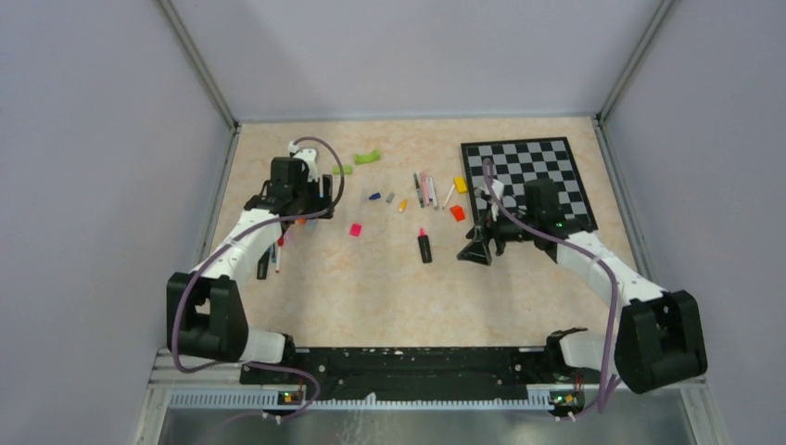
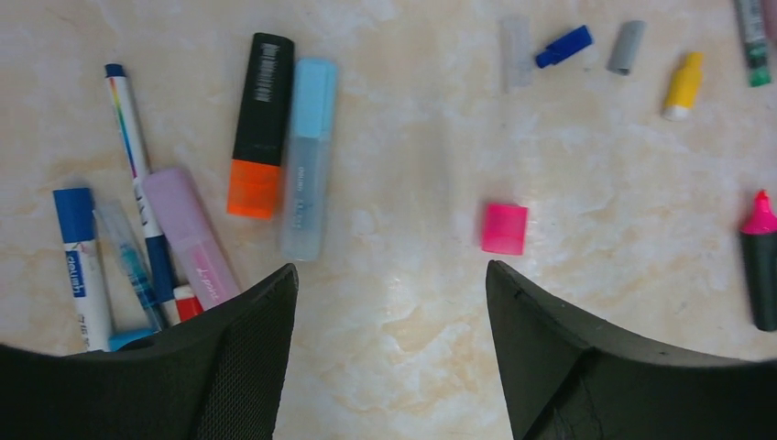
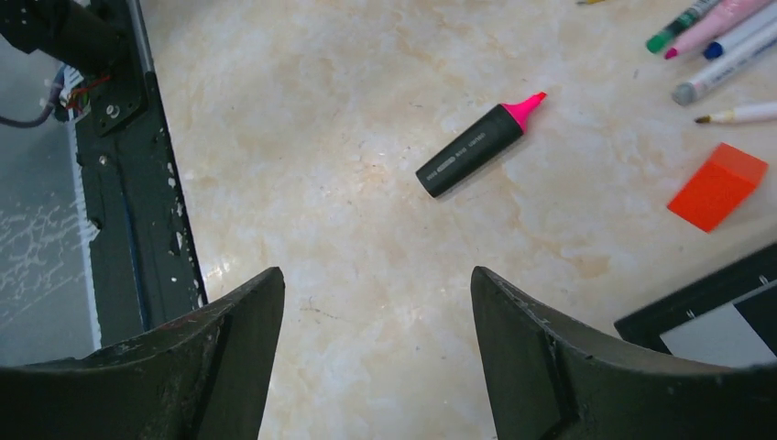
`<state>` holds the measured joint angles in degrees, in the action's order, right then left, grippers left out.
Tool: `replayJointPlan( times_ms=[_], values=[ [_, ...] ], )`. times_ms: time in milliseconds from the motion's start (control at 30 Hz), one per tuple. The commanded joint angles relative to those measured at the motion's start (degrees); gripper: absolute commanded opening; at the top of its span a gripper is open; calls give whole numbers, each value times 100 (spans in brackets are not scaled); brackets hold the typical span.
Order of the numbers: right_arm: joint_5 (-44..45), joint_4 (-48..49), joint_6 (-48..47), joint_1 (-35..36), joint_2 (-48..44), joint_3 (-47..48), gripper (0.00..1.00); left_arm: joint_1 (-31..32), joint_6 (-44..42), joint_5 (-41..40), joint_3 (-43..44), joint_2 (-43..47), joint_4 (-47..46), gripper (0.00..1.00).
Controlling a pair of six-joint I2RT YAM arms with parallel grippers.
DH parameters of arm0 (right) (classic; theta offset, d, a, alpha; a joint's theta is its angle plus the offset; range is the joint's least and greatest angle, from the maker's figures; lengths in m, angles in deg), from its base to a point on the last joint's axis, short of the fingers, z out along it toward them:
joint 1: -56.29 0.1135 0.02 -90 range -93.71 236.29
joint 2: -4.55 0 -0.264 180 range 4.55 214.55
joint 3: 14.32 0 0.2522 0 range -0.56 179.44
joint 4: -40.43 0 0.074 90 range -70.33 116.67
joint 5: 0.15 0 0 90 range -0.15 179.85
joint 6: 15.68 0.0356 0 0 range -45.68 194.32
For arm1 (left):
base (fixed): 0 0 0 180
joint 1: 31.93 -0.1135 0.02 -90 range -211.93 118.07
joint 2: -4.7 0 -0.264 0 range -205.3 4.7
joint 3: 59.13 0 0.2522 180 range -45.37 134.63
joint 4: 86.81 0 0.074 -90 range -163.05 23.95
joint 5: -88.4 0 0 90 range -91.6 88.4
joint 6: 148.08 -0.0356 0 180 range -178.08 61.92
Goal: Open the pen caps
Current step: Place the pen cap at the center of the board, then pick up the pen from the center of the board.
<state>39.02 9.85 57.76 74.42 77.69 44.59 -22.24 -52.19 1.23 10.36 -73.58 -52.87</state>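
My left gripper [image 1: 298, 215] [image 2: 392, 275] is open and empty above bare table. Left of it lies a cluster of capped pens: a black highlighter with an orange cap [image 2: 259, 124], a light blue highlighter [image 2: 308, 156], a lilac one [image 2: 191, 234] and a white marker with a blue cap [image 2: 81, 266]. Loose caps lie to its right: pink [image 2: 505, 228], blue [image 2: 563, 46], grey [image 2: 626, 47], yellow [image 2: 683, 85]. My right gripper [image 1: 476, 252] [image 3: 377, 275] is open and empty, near an uncapped black highlighter with a pink tip [image 3: 478, 144] [image 1: 424, 247].
A checkerboard mat [image 1: 528, 176] lies at the back right. An orange block [image 3: 717, 186] and a yellow block [image 1: 461, 184] sit beside it, next to several thin pens [image 1: 426, 190]. Green curved pieces [image 1: 368, 157] lie at the back. The black base rail [image 3: 137, 211] borders the near edge.
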Motion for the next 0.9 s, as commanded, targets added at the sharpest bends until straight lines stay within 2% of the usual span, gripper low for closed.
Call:
replayJointPlan(
  times_ms=[0, 233, 500, 867],
  values=[
    [-887, 665, -7, -597, -615, -515, 72, -365, -282, -83, 329, -437, -369, 76],
    [-968, 676, -143, -741, -610, -563, 71, -902, -606, 381, 780, -1333, -424, 64],
    [-994, 648, -216, -756, -571, -594, 71, -1440, -974, 864, 1085, -1920, -447, 51],
    [-1052, 576, -252, -766, -443, -546, 71, -1531, -1086, 1219, 1472, -2583, -157, 47]
  ],
)
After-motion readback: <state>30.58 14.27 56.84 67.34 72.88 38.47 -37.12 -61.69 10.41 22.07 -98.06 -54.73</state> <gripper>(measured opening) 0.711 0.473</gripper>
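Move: The orange-capped black marker lies about 7 cm ahead of the left hand, 6 cm to its left and 12 cm below. The light-blue marker lies against its right side, about 5 cm ahead of the hand and 4 cm left. The lilac marker is about 2 cm ahead and 11 cm left, the pink cap already put down about 3 cm back and 7 cm right. From the empty right hand, the orange-capped marker is roughly 17 cm ahead and 32 cm left. Leftward, forward and down in one slanting sweep, some 8 cm left, 6 cm ahead and 8 cm lower, the left hand leaves the pink cap and closes in on the orange-capped marker, its last stretch mostly sinking. The fingers tip about 10 degrees farther down and narrow from wide to half open, nothing between them. The right hand eases about 2 cm to the right, then waits open. ##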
